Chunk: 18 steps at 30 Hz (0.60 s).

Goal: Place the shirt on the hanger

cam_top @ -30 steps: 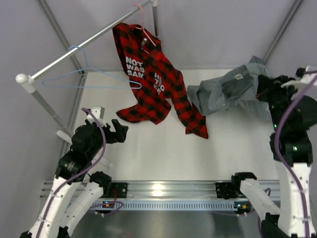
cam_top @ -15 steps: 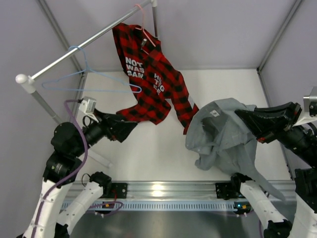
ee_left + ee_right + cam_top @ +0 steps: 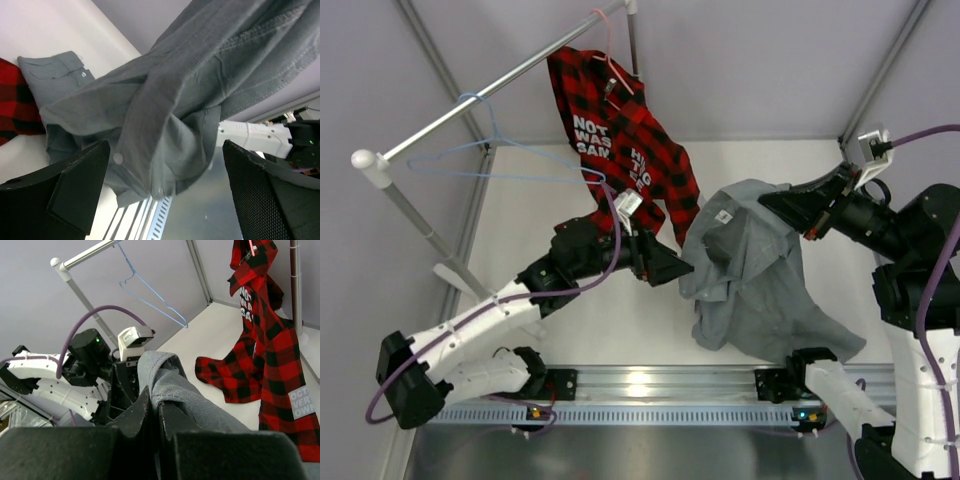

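The grey shirt (image 3: pixel 750 275) hangs in the air over the middle-right of the table, bunched at the top and draping down toward the front rail. My right gripper (image 3: pixel 775 205) is shut on a fold near its collar (image 3: pixel 167 372), which shows pinched between the fingers (image 3: pixel 157 400). From the left, my left gripper (image 3: pixel 682 268) reaches the shirt's left edge. It stands open with a hanging fold and button placket (image 3: pixel 160 150) in front of its wide jaws, not pinched. The light-blue hanger (image 3: pixel 500 160) hangs empty on the rail at the back left (image 3: pixel 150 295).
A red-and-black plaid shirt (image 3: pixel 630 160) hangs from a pink hanger (image 3: pixel 610 45) on the slanted metal rail (image 3: pixel 490 95), and its lower sleeve rests on the table just behind my left gripper. Walls close off the back and both sides. The aluminium base rail (image 3: pixel 650 385) runs along the front.
My right arm has swung the grey shirt from the far right toward the middle and lifted it. My left arm has stretched rightward from the left side up to the shirt's edge.
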Available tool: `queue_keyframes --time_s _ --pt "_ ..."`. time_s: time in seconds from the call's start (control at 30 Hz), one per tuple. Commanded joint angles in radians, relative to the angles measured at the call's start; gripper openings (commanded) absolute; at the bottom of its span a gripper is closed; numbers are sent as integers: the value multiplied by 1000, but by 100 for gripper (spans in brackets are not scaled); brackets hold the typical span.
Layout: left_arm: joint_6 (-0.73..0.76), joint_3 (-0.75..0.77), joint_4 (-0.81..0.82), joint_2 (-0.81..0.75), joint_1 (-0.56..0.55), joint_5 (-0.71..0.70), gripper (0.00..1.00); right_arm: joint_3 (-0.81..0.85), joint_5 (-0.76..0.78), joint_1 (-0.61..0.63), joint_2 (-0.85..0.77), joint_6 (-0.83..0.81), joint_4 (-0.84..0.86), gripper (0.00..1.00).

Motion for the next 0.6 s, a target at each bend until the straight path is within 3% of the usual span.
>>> queue_keyframes --time_s 0.0,0.07,0.13,0.23,0.33,0.37,0.43,0.57 --pt "-18 2 270 60 -34 -116 98 23 -6 10 -5 12 130 0" --pt "-3 10 267 121 -48 -172 96 32 -18 10 6 12 134 0" --pt "28 16 284 173 -59 -194 79 39 -23 10 7 12 137 0" --pt "69 16 321 203 -67 -211 72 49 -32 12 10 21 158 0" --pt "117 43 330 206 -67 -185 27 118 -43 10 45 52 173 0" --pt "126 54 326 195 -68 -174 0 143 -55 10 56 61 175 0" --pt "171 85 295 122 -68 -171 0 187 -76 10 90 101 193 0" --pt "306 283 56 -50 -70 -254 0 313 -135 10 124 183 279 0"
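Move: The loose left edge of the grey shirt, hanging from the right hand, lies just past the left fingertips: about 4 cm ahead, 4 cm to the right and 4 cm lower. From the right hand that edge is some 8 cm left, 4 cm ahead and 21 cm below. The red shirt's lower end lies about 22 cm ahead of the left hand, 3 cm left and 28 cm below; the blue hanger is roughly 28 cm left, 10 cm ahead and 25 cm above. The left fingers close fully on the loose edge of the grey shirt and pinch it, after the open hand has reached about 4 cm each forward, right and down into the cloth. It then rises some 7 cm, easing back left and tipping its wrist slightly. The right hand, still gripping its part of the shirt, hangs nearly still, then lifts about 6 cm. ##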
